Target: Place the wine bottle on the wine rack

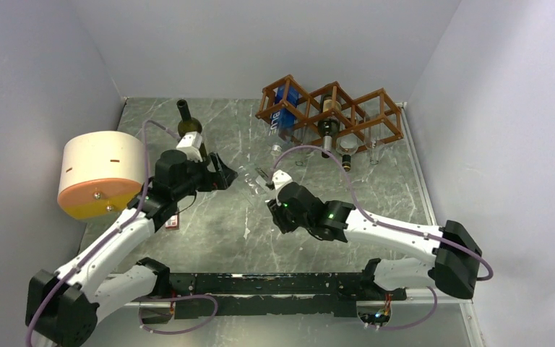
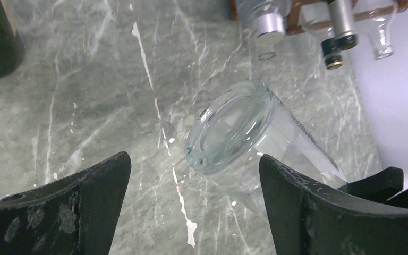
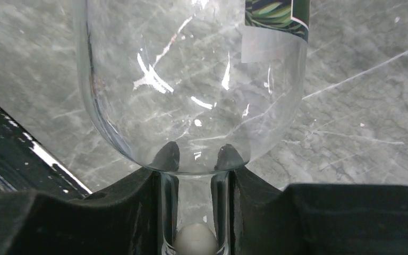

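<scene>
The wine bottle [image 1: 254, 178] is clear glass and hangs tilted above the table's middle. My right gripper [image 1: 276, 184] is shut on its neck. In the right wrist view the fingers [image 3: 138, 212] clamp the neck on both sides, and the bottle's body [image 3: 191, 79] with a green leafy label [image 3: 276, 13] fills the frame. My left gripper [image 1: 224, 173] is open just left of the bottle's base [image 2: 234, 127], which sits beyond its fingers and touches neither. The wine rack [image 1: 353, 108], a reddish-brown lattice, stands at the back right, apart from the held bottle.
The rack holds a blue-labelled bottle [image 1: 283, 108] and a dark bottle [image 1: 327, 126], necks pointing toward me. A dark green bottle [image 1: 188, 130] stands upright at the back left, behind my left gripper. A cream cylinder with an orange base [image 1: 101, 173] sits at the left wall.
</scene>
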### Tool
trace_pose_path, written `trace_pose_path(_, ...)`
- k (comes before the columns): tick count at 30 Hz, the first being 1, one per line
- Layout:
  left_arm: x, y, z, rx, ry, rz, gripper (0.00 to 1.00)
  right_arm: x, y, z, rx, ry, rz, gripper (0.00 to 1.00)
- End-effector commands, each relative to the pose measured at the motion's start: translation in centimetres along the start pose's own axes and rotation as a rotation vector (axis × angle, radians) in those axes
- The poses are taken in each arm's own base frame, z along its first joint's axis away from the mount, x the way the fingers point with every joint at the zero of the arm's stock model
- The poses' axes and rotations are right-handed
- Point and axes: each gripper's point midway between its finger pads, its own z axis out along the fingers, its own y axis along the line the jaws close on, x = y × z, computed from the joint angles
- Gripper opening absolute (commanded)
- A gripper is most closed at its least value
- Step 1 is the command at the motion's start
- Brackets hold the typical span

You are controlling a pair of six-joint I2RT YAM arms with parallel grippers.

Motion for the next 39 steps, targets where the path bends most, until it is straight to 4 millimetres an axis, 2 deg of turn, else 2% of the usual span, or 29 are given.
trace_pose_path(1, -3.1, -1.8, -2.9, 0.016, -0.081, 0.01, 0.93, -11.3, 0.7, -4.9, -0.029, -0.348, 0.075, 0.0)
trace_pose_path(6, -5.2, -4.0, -5.9, 0.084, -0.15, 0.02, 0.93, -16.0, 0.1, -8.7, 0.0, -0.474, 0.122, 0.0)
trace_pose_path(13, -7.0, -5.1, -8.7, 0.097, -0.208, 0.027, 0.93, -23.5, -2.7, -14.1, 0.146, -0.692, 0.172, 0.0)
trace_pose_path(18, -8.3, -5.2, -9.9, 0.077, -0.25, 0.053, 0.93, -27.6, -5.2, -15.7, 0.257, -0.758, 0.194, 0.0)
trace_pose_path(21, -8.9, -5.0, -10.3, 0.052, -0.272, 0.067, 0.92, -29.5, -7.7, -15.8, 0.298, -0.779, 0.239, 0.0)
trace_pose_path(24, -9.1, -4.8, -10.5, 0.036, -0.274, 0.077, 0.92, -31.0, -11.3, -15.7, 0.309, -0.791, 0.327, 0.0)
trace_pose_path(31, -8.6, -4.4, -10.9, 0.035, -0.286, 0.107, 0.92, -31.8, -18.0, -12.5, 0.361, -0.747, 0.488, 0.0)
trace_pose_path(34, -8.3, -4.2, -10.8, 0.033, -0.283, 0.113, 0.92, -32.2, -19.6, -10.9, 0.366, -0.73, 0.533, 0.0)
trace_pose_path(39, -7.2, -4.3, -10.1, 0.067, -0.247, 0.147, 0.93, -33.7, -20.6, -8.7, 0.358, -0.723, 0.558, 0.0)
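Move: The right hand already holds the clear bottle by its neck. The rack's upper gap, between the blue bottle and the dark bottle, lies about 32 cm ahead and 13 cm right of it, roughly level. From the right hand, the blue bottle is some 33 cm ahead and 4 cm right, the dark one 30 cm ahead and 17 cm right. From the empty left hand, that gap is about 22 cm ahead, 23 cm right and 7 cm lower. Keeping its pinch on the clear bottle's neck, the right hand lifts steeply by nearly 25 cm, then swings forward about 25 cm and somewhat right to above the rack, sinking some 5 cm at the end. The wrist turns roughly 40 degrees clockwise and the fingers come up flatter. The left hand, open and holding nothing, rises and draws a little back and left. ##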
